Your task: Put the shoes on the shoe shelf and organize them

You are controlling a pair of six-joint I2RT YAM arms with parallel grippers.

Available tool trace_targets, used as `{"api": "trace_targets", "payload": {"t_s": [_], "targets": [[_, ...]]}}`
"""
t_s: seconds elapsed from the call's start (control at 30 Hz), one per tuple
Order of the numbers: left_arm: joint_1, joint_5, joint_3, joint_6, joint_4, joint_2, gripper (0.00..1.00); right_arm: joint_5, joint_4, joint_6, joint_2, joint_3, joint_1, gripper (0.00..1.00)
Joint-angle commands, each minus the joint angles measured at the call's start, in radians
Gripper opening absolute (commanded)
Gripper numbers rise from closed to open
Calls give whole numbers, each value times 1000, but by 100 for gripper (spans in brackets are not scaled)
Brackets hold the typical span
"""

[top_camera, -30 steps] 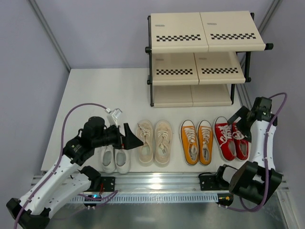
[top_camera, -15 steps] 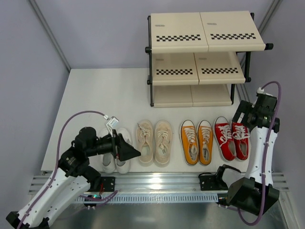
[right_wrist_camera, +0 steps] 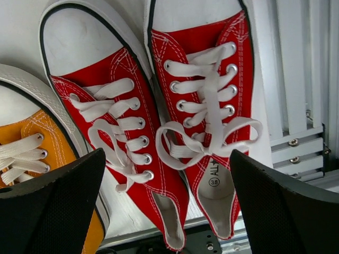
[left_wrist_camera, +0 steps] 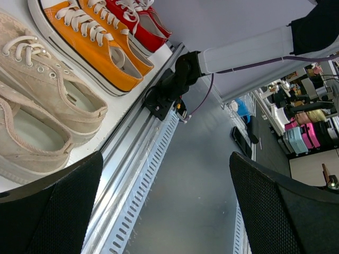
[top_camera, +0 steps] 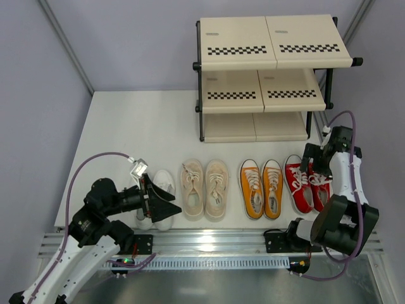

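Observation:
The shoes stand in a row of four pairs near the table's front edge: white (top_camera: 166, 182), cream-beige (top_camera: 204, 189), orange (top_camera: 261, 188) and red (top_camera: 299, 187). The three-tier shoe shelf (top_camera: 272, 38) stands at the back right with nothing on its panels. My left gripper (top_camera: 169, 201) hovers open over the white pair and hides part of it. Its wrist view looks past the beige shoes (left_wrist_camera: 42, 111) at the front rail. My right gripper (right_wrist_camera: 167, 206) hangs open above the red pair (right_wrist_camera: 212, 106), one finger (right_wrist_camera: 47, 206) on each side, holding nothing.
A slotted aluminium rail (top_camera: 209, 244) runs along the near edge, with both arm bases bolted to it. Grey walls close in the left and right sides. The right arm's purple cable (top_camera: 345, 117) loops close to the shelf's lower right corner.
My left arm has drawn back toward the near edge, raising its gripper over the white shoes. My right gripper has swung left and down to point straight at the red pair.

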Motion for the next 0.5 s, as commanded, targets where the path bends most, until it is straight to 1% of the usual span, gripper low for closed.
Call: {"api": "trace_targets", "payload": {"t_s": [0.0,0.03,0.1,0.13,0.2,0.3,0.33,0.43,0.47], "targets": [[-5,16,-6,2,27,-4,100,-44,39,-27,60,-9,-3,100],[-5,14,-6,2,27,0,100,-34,54,-27,100,-19,-3,100],[-5,10,-5,2,26,5,100,-12,39,-27,155,0,-3,95],[-5,6,-3,3,24,3,100,29,31,-27,209,15,-3,91],[-5,-7,-2,5,18,3,100,58,27,-21,252,39,-3,87],[-5,-24,-2,5,14,5,100,92,19,-21,317,69,-3,72],[-5,-27,-2,5,14,3,100,82,16,-21,330,76,-3,57],[-5,-38,0,5,11,11,100,20,1,-16,399,113,-3,36],[-5,-40,-2,5,11,16,100,-42,-10,-15,413,122,-3,21]]}}
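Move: The pair of red shoes stands under the right hand, middles roughly 8 cm below it and 2 to 3 cm nearer the base: the left red shoe about 5 cm left, the right red one about 4 cm right. The nearer orange shoe is some 16 cm left and 4 cm back, the farther orange one about 26 cm left and 4 cm back. From the left hand, the left red shoe lies about 13 cm ahead, 51 cm right and 23 cm down. The two red shoes are taken together at their lace area: the right hand sinks almost straight down, about 6 cm, its fingers swinging some 15 degrees until they point nearly plumb. The descent eases off as the wide-open fingers close to about a third, pinching the neighbouring inner sides of both shoes between them. ##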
